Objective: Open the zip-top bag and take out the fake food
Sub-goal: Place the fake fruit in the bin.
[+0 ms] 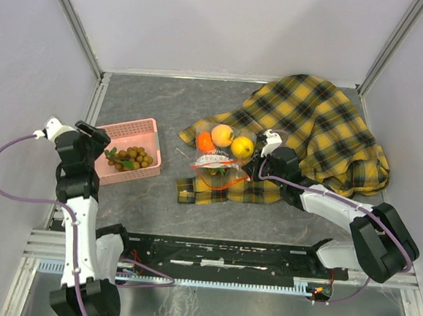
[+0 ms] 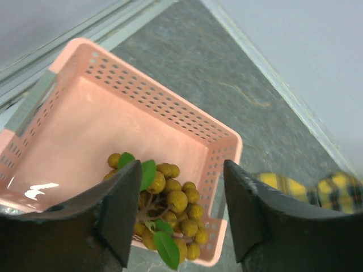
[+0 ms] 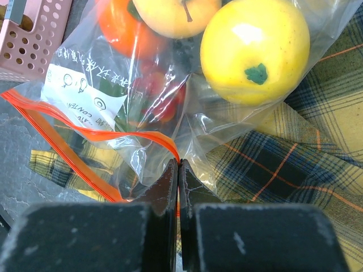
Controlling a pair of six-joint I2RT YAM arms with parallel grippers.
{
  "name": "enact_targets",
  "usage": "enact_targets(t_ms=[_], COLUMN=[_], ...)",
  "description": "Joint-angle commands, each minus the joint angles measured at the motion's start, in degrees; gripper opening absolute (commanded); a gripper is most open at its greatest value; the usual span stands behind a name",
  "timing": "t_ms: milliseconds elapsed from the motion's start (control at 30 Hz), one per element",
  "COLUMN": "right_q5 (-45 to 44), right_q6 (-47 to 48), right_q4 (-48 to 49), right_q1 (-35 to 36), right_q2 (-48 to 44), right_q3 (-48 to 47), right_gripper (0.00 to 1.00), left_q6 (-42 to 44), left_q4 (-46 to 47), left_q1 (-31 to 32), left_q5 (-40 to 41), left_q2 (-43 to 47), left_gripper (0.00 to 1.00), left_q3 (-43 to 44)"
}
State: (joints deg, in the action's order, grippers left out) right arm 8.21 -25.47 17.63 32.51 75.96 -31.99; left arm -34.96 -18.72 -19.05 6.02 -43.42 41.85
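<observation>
The zip-top bag [image 1: 213,160] lies on the plaid cloth, its mouth spread, with its red-orange zip strip [image 3: 122,136] curving toward my right gripper [image 3: 179,165]. That gripper [image 1: 250,166] is shut on the strip's edge. Fake food inside the bag includes a yellow fruit [image 3: 255,51], an orange one [image 1: 205,141] and a pale yellow one [image 1: 223,135]. A tan grape bunch [image 2: 173,207] with green leaves rests in the pink basket [image 2: 170,105]. My left gripper [image 2: 181,190] hangs open high above the basket, touching nothing.
The pink basket [image 1: 129,131] sits at the left of the grey table. The yellow-black plaid cloth [image 1: 316,130] covers the right half and runs under the bag. White walls and metal rails close in the table on three sides.
</observation>
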Motion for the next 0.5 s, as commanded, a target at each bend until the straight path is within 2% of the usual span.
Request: enact_targets(t_ms=[0,67,100,167,233,367,467], right_q5=[1.35,1.52,1.42,1.41,1.43,1.86,1.97], right_q6=[-0.72,-0.63,-0.64,-0.63,-0.71,-1.09,-1.11], right_q4=[3.29,3.29,3.22,3.34,3.49,4.08,4.08], right_q1=[-0.12,-0.13,-0.12,-0.11,-0.13,-0.16,-0.17], right_q2=[0.47,0.21,0.10,0.01,0.05,0.42,0.12], right_q3=[-1.30,-1.22,-1.09,-0.99,-0.87,-0.80,-0.74], right_gripper=[0.02,0.02,0.02,0.02,0.02,0.02,0.02], left_q6=[7.27,7.80,8.02,7.90,7.13,5.20,4.30], left_q4=[-1.93,-4.34,-6.01,-9.18,-11.37,-10.59,-8.65], left_q1=[-0.18,-0.17,-0.15,-0.21,-0.17,-0.14,-0.12], left_q5=[-15.61,-21.79,-24.35,-26.72,-28.33,-28.67,-26.03], left_q2=[5.36,6.16,6.35,6.24,6.40,7.60,6.80], left_gripper=[0.59,0.49,0.41,0.16,0.03,0.03,0.03], left_q3=[0.37,1.00,1.50,2.08,0.96,-6.40,-6.97])
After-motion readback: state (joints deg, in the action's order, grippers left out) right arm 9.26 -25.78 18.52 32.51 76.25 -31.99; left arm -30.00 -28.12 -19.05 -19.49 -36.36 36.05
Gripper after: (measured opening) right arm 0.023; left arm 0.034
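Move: The open zip-top bag's mouth lies about 36 cm to the left hand's right, 5 cm farther out and some 19 cm below. The orange fruit in the bag is roughly 31 cm right, 17 cm ahead and 18 cm below. The dropped grapes lie about 9 cm ahead, 8 cm right and 20 cm below, in the bin, whose middle is some 13 cm ahead and 2 cm right. From the right hand the mouth is about 8 cm left, 3 cm ahead and 5 cm below. The bag's mouth is what the empty left hand travels towards: about 9 cm to the right, easing back some 3 cm, first rising slightly and then sinking to end about 4 cm lower. Its wrist swings some 25 degrees clockwise while the wide fingers shut on nothing. The right hand stays in place, still pinching the bag's rim. ##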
